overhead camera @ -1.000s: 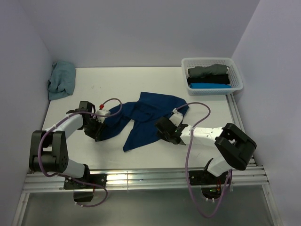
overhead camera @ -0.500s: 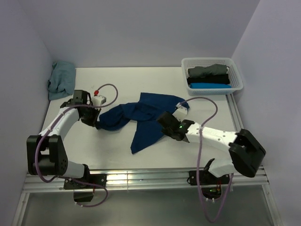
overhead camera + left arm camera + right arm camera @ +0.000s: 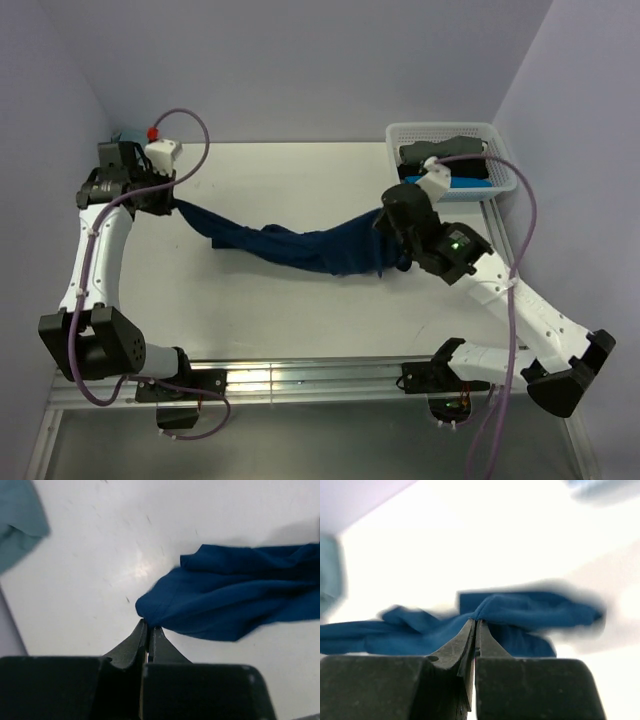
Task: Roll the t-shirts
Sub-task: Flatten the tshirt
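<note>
The dark navy t-shirt (image 3: 300,244) hangs stretched in a sagging band between my two grippers, lifted over the table (image 3: 300,175). My left gripper (image 3: 178,205) is shut on its left end at the far left; the left wrist view shows the cloth (image 3: 235,597) pinched at the tips of my gripper (image 3: 149,625). My right gripper (image 3: 385,222) is shut on its right end; in the right wrist view the cloth (image 3: 530,612) bunches at the tips of my gripper (image 3: 475,621). The shirt's neck mark is hidden.
A pale teal shirt (image 3: 122,140) lies at the far left corner, mostly behind my left arm, and shows in the left wrist view (image 3: 20,520). The white lattice basket (image 3: 500,160) at the far right holds grey, black and bright blue folded shirts.
Both grippers have moved apart and away from me, lifting the navy shirt off the table and stretching it from a crumpled heap into a long band.
</note>
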You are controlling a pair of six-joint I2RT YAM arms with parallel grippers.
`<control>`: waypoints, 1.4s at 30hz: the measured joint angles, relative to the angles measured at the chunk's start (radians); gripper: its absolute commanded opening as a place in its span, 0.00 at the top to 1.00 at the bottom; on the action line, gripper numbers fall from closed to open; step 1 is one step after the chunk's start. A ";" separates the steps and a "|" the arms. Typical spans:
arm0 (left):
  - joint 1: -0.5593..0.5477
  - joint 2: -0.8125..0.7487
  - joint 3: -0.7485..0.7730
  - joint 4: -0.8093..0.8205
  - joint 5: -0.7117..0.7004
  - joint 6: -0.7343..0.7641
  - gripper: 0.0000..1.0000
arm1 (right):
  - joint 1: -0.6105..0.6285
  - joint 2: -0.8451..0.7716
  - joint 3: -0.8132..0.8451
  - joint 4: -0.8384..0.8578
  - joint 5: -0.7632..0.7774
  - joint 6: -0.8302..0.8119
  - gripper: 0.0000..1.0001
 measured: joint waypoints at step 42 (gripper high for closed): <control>0.147 0.770 1.170 0.187 0.254 -0.488 1.00 | -0.369 0.871 1.228 0.249 -0.376 -0.467 1.00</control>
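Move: Both grippers already hold the navy t-shirt by its corners, with its sagging middle about 27 cm right of the left hand, 5 cm back and 12 cm lower. From the left hand the table's far edge is some 33 cm straight ahead and 21 cm down, and the teal cloth 22 cm ahead, 22 cm left. From the right hand that edge is about 40 cm straight ahead and 25 cm down; the white basket stands 31 cm ahead, 27 cm right. Keep both grippers shut on the navy t-shirt and raise them together, nearly straight up at first, easing off briefly, then higher again, for roughly 20 cm in all. Then swing both forward about 25 cm towards the table's far edge at nearly level height, tipping the fingers up and rolling the left hand's left side down. ##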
